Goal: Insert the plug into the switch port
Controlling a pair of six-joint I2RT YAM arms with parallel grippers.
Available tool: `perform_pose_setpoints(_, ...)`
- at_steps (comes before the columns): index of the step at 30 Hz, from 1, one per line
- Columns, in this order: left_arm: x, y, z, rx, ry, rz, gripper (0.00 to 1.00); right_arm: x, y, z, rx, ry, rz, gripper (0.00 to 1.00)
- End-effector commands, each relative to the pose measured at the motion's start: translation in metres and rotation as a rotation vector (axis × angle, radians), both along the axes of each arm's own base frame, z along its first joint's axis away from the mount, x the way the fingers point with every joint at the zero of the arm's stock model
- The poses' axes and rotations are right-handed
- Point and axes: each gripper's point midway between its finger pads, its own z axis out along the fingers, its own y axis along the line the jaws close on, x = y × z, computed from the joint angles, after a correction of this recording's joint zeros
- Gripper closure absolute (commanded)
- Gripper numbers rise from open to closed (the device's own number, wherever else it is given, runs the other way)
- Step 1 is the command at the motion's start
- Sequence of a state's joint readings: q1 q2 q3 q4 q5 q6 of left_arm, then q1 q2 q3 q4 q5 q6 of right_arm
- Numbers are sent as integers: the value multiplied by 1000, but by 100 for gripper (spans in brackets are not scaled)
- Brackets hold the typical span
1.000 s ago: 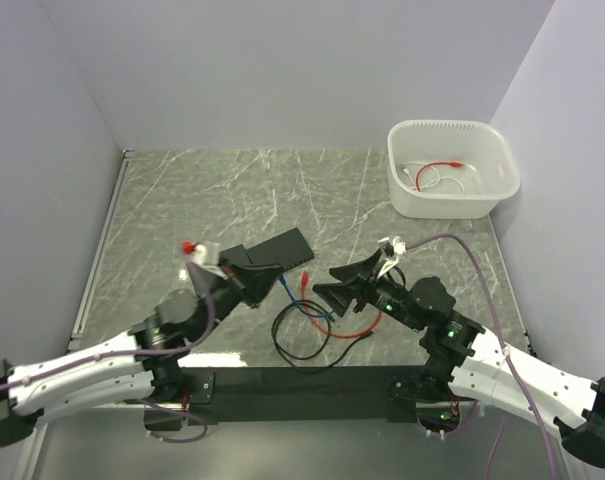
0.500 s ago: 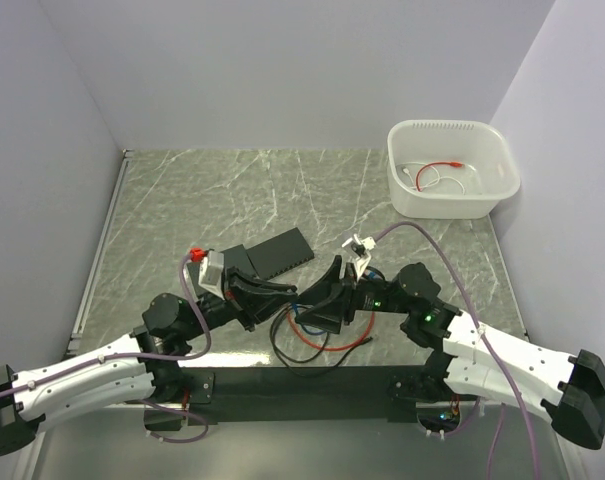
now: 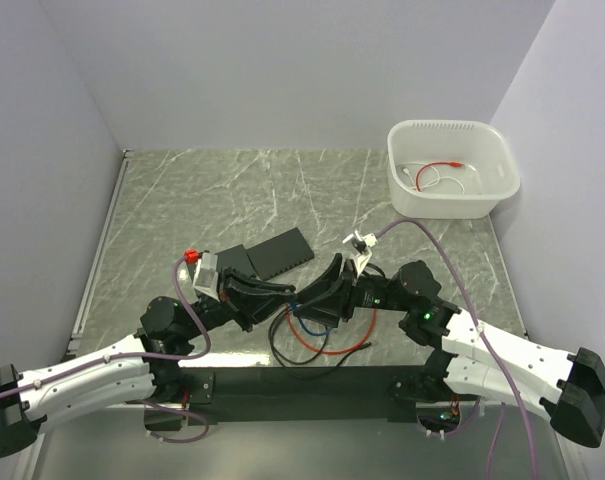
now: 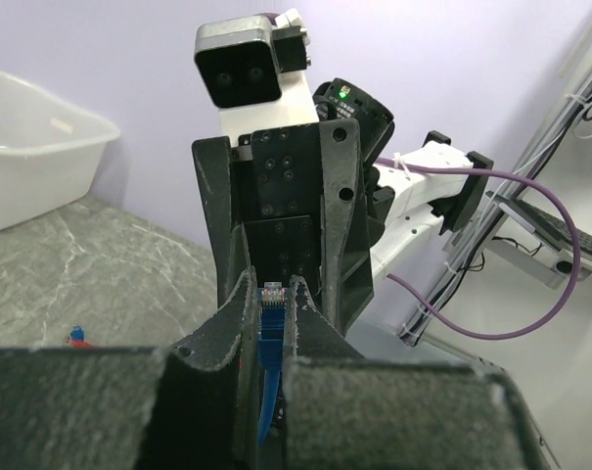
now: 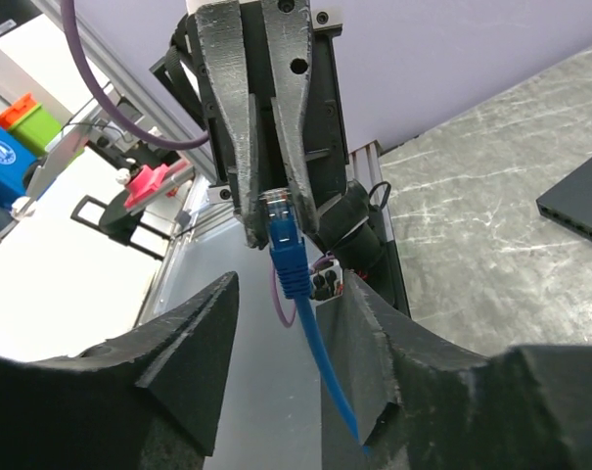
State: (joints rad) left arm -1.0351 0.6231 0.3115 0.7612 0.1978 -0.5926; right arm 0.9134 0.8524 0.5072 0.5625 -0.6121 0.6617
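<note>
The blue plug (image 4: 271, 299) stands upright, pinched between my left gripper's (image 4: 272, 284) fingertips, its blue cable trailing down. In the right wrist view the same plug (image 5: 288, 250) hangs from the left fingers (image 5: 261, 108). My right gripper (image 5: 291, 289) is open around its boot and cable, touching neither side. From above, the two grippers meet tip to tip, left gripper (image 3: 285, 292) and right gripper (image 3: 312, 297), just in front of the black switch (image 3: 277, 252). The switch's ports show along its front edge.
Red, black and blue cables (image 3: 317, 340) lie looped on the marble table (image 3: 212, 190) beneath the grippers. A white tub (image 3: 452, 168) holding a red and white cable stands at the back right. White walls close in the left, back and right.
The right arm has swung left to meet the left gripper over the cables, and its jaws have narrowed around the plug's cable. The left gripper edged right, still holding the plug.
</note>
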Motion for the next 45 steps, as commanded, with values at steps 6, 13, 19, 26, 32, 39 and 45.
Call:
perform_pose_setpoints(6, -5, 3, 17, -84, -19, -29, 99, 5, -3, 31, 75, -57, -41, 49)
perform_pose_setpoints(13, 0, 2, 14, -93, 3, -14, 99, 7, -4, 25, 56, -65, -52, 60)
perform_pose_setpoints(19, 6, 2, 14, -110, 21, 10, 99, 8, -3, 24, 49, -65, -53, 65)
perform_pose_setpoints(26, 14, 0, 11, -113, 60, 36, 99, 11, -3, 24, 51, -66, -73, 89)
perform_pose_setpoints(32, 35, 2, -9, 6, 130, 155, 57, 30, -11, 13, 12, -44, -195, 100)
perform_pose_setpoints(39, 91, 54, -48, 160, 306, 564, 1, 74, -37, -17, -97, 24, -383, 100)
perform_pose_setpoints(45, 131, 100, -74, 258, 384, 793, 1, 125, -66, -63, -306, 109, -621, 100)
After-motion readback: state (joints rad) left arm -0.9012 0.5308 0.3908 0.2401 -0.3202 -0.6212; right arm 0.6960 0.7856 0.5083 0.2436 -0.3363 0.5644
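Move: Between the two facing grippers sits the blue plug: the left fingers pinch its clear head, about 1 cm to their right, while the open right fingers surround its boot, with the plug's middle some 2 cm left and 1 cm ahead of the right hand. Nearly 30 cm lower, the ported switch lies about 21 cm ahead of the left hand and 2 cm left. A plain black box is 18 cm ahead and 15 cm left, the black cable coil 2 cm ahead and 3 cm right. Closing gradually on the blue boot while both hands creep forward barely 1 cm, the right fingers pinch it shut; only then do the left fingers open wide and let go of the head. The hands then part: the right carries the plug some 8 cm forward, 5 right and 4 down, turning about 25 degrees clockwise, while the empty left swings forward, left and down, turning counter-clockwise. ##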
